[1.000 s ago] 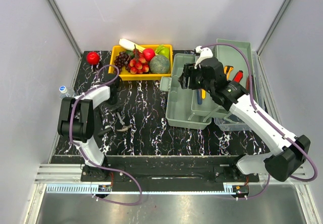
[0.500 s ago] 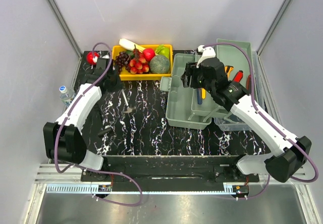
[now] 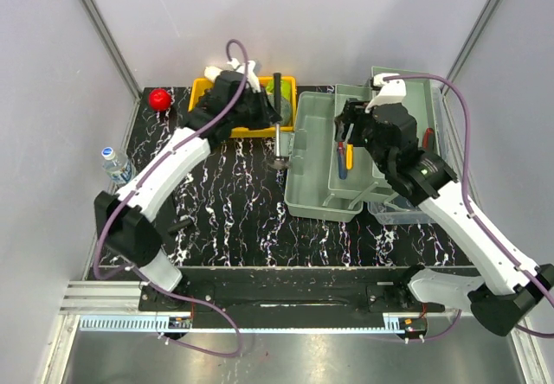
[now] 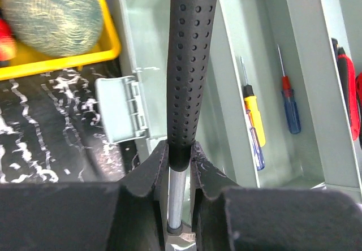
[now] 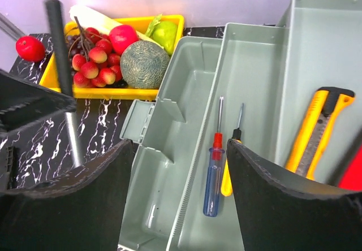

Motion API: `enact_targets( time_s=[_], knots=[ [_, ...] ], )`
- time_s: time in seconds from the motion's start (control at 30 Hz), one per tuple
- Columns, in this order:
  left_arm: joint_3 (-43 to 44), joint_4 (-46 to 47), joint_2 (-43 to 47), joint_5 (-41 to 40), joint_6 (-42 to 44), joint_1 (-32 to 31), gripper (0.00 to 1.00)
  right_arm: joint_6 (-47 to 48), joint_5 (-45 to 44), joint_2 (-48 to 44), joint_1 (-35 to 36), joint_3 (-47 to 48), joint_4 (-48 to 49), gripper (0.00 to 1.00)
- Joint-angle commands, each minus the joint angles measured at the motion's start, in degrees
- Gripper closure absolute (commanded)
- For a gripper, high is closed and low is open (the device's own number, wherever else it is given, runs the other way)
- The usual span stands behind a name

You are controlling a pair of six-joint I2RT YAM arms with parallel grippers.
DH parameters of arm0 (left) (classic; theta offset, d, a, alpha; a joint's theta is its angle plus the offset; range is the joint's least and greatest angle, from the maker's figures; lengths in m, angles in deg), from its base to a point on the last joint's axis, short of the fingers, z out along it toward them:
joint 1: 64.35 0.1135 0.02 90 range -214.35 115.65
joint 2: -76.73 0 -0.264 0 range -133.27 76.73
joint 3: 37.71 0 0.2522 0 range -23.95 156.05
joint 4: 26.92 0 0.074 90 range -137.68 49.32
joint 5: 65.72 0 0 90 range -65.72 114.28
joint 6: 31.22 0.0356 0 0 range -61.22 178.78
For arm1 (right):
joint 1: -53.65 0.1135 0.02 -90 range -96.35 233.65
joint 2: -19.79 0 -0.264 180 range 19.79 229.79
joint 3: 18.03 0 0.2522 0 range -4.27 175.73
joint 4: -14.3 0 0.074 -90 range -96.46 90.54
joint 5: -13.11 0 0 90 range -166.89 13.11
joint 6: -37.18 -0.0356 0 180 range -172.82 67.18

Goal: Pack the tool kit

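My left gripper is shut on a hammer, clamping it where the black perforated grip meets the metal shaft. The hammer hangs over the table just left of the open grey-green toolbox. The toolbox's tray holds a blue-handled screwdriver and a yellow-handled one, with a yellow utility knife in the section to the right. Above that tray, my right gripper is open, with nothing between its fingers.
A yellow tray of fruit stands at the back, right behind the hammer. A red apple lies at the back left and a water bottle at the left edge. A small dark object lies front left.
The left arm has swung from the table's left side to the toolbox's left edge, carrying the hammer. The right gripper has shifted a little right and opened slightly wider.
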Motion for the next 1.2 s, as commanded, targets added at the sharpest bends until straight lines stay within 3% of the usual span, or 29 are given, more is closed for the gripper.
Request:
enact_targets(
  time_s=[0.0, 0.23, 0.5, 1.17],
  knots=[
    [3.89, 7.02, -5.22, 3.85, -0.41, -3.4, 1.0, 1.67, -5.53, -2.86, -0.22, -1.12, 2.08, 0.27],
    [6.97, 8.61, -11.64, 5.88, -1.9, -6.66, 1.0, 2.28, -7.03, -4.97, -0.13, -2.09, 1.81, 0.26],
    [4.87, 12.21, -16.04, 4.74, -7.87, -9.82, 1.0, 2.11, -7.29, -5.15, -0.13, -2.44, 1.73, 0.25],
    [7.49, 13.01, -31.77, -9.66, -7.0, -14.04, 1.0, 2.37, -7.2, -6.91, -0.13, -4.11, 0.94, 0.25]
  ],
)
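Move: The left hand already holds the hammer by its grip, head towards the base. The empty left compartment of the tool box lies about 13 cm to its right, barely a centimetre farther out, some 22 cm below. The blue screwdriver in the next tray is roughly 19 cm right, level and 18 cm down; the fruit basket is 13 cm ahead, 5 cm left, 24 cm down. From the right hand the compartment is roughly 6 cm ahead, 4 cm left and 28 cm below. Down and to the right, the left hand carries the hammer from above the table beside the box to the empty compartment, swinging right first, then sinking almost straight in between its walls, some 19 cm down in all. Its wrist tips about 15 degrees further down while the fingers keep their grip. The open, empty right hand draws about 3 cm right and slightly back, away from the compartment. ##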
